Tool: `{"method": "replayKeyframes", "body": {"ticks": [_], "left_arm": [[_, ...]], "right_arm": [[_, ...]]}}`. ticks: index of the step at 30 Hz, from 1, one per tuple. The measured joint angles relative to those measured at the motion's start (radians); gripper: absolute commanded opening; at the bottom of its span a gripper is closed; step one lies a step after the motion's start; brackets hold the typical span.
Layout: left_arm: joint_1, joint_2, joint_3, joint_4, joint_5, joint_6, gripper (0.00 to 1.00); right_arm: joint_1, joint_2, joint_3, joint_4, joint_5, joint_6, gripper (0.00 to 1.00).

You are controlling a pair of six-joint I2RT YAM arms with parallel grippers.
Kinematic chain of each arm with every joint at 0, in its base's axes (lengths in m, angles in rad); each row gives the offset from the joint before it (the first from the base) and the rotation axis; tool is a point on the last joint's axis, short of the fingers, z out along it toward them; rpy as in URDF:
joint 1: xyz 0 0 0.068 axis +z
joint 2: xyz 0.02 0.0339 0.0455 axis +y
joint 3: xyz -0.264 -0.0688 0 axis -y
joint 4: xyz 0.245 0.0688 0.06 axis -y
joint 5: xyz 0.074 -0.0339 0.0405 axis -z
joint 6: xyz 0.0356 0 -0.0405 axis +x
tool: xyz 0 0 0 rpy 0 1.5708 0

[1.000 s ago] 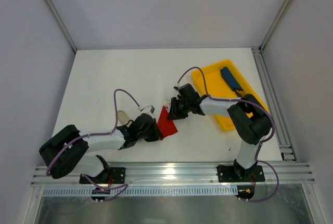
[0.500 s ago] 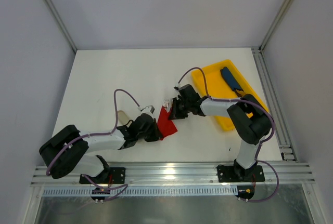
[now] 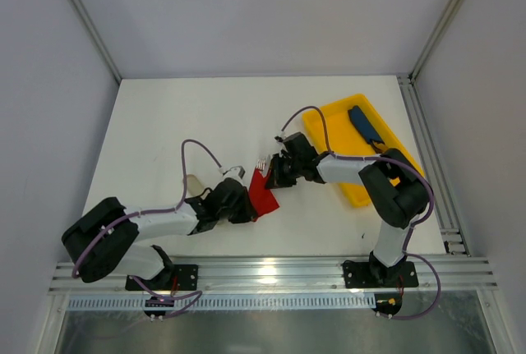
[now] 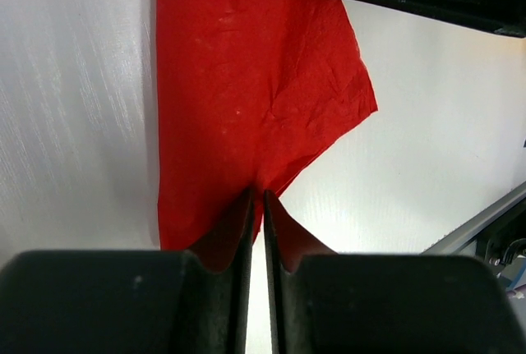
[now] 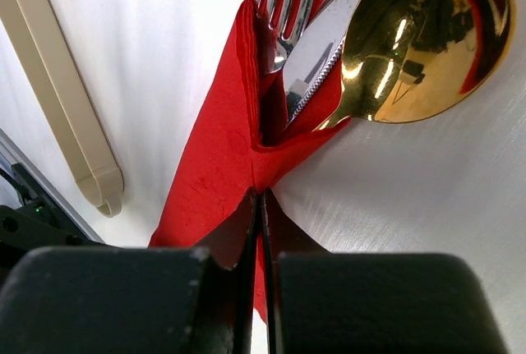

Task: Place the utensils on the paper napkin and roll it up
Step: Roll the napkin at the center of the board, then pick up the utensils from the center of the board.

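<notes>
The red paper napkin (image 3: 265, 194) lies folded around the utensils between my two grippers. In the right wrist view a fork (image 5: 279, 9), a serrated knife blade (image 5: 316, 58) and a gold spoon bowl (image 5: 419, 34) stick out of the napkin's open fold (image 5: 222, 165). My right gripper (image 5: 261, 198) is shut on the napkin's folded edge just below them. My left gripper (image 4: 256, 198) pinches the opposite edge of the napkin (image 4: 246, 83), its jaws almost touching. From above, the left gripper (image 3: 246, 206) sits at the napkin's lower left and the right gripper (image 3: 275, 178) at its upper right.
A yellow tray (image 3: 341, 177) lies to the right with a dark-blue oblong item (image 3: 364, 124) in it. A pale beige sleeve (image 3: 195, 183) lies left of the left gripper, also visible as the beige sleeve (image 5: 57, 99). The table's near rail (image 3: 271, 276) runs along the bottom.
My right gripper has closed onto the napkin's fold. The left gripper keeps its hold and has barely shifted. The napkin bundle stays in place.
</notes>
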Motion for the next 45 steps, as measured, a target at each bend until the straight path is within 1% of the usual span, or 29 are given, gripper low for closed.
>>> {"method": "replayKeyframes", "body": {"ticks": [1, 4, 10, 11, 13, 19, 21, 22, 23, 29, 32, 37, 45], "left_arm": [[0.000, -0.001, 0.004, -0.007, -0.001, 0.000, 0.14], [-0.001, -0.008, 0.020, -0.034, -0.006, 0.007, 0.28], [-0.001, -0.023, 0.067, -0.102, -0.030, 0.034, 0.46], [-0.001, -0.027, 0.077, -0.112, -0.035, 0.040, 0.52], [-0.001, -0.040, 0.104, -0.145, -0.049, 0.053, 0.56], [-0.001, -0.060, 0.175, -0.201, -0.079, 0.082, 0.59], [-0.001, -0.062, 0.190, -0.209, -0.086, 0.091, 0.56], [0.000, -0.062, 0.195, -0.212, -0.088, 0.095, 0.52], [0.002, -0.062, 0.200, -0.215, -0.090, 0.098, 0.51], [0.040, -0.058, 0.237, -0.236, -0.069, 0.105, 0.51], [0.084, -0.052, 0.246, -0.236, -0.042, 0.101, 0.53], [0.143, -0.049, 0.246, -0.243, -0.011, 0.091, 0.61], [0.152, -0.013, 0.246, -0.243, 0.031, 0.063, 0.61]], "right_arm": [[0.000, 0.000, 0.000, 0.000, -0.001, 0.000, 0.04], [-0.001, 0.000, 0.000, 0.003, -0.007, -0.003, 0.04], [-0.005, 0.000, 0.000, 0.002, -0.013, -0.007, 0.04], [-0.005, 0.000, 0.000, 0.002, -0.013, -0.008, 0.04], [-0.005, 0.000, 0.000, 0.000, -0.013, -0.010, 0.03], [-0.010, 0.000, 0.000, -0.007, -0.019, -0.015, 0.04], [-0.011, 0.000, 0.001, -0.009, -0.022, -0.016, 0.04], [-0.011, 0.000, 0.002, -0.010, -0.024, -0.018, 0.04], [-0.011, 0.000, 0.002, -0.010, -0.026, -0.018, 0.03], [-0.014, 0.000, 0.006, -0.015, -0.032, -0.025, 0.04], [-0.018, 0.000, 0.012, -0.032, -0.037, -0.029, 0.04], [-0.020, -0.001, 0.021, -0.055, -0.042, -0.034, 0.04], [-0.022, -0.017, 0.062, -0.124, -0.044, -0.037, 0.04]]}}
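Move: The rolled napkin's middle lies about 6 cm ahead of the left hand and 3 cm to its right, at about finger height; the left fingers are still shut on its near end. The fork's tines are roughly 15 cm ahead and 2 cm to the right, and the beige utensil rest about 5 cm ahead and 13 cm to the left. From the right hand, shut just behind the roll's open mouth, the napkin's middle is some 3 cm back and 2 cm to the left. Up and forward goes the left hand after its fingers open to over half and let go of the napkin's near end. It climbs about 7 cm, then carries on forward over the roll to some 6 cm ahead, sinking the last centimetre with the fingers spread either side of it. The right hand keeps its pinch behind the mouth, almost still, and lifts about 1 cm at the end. ##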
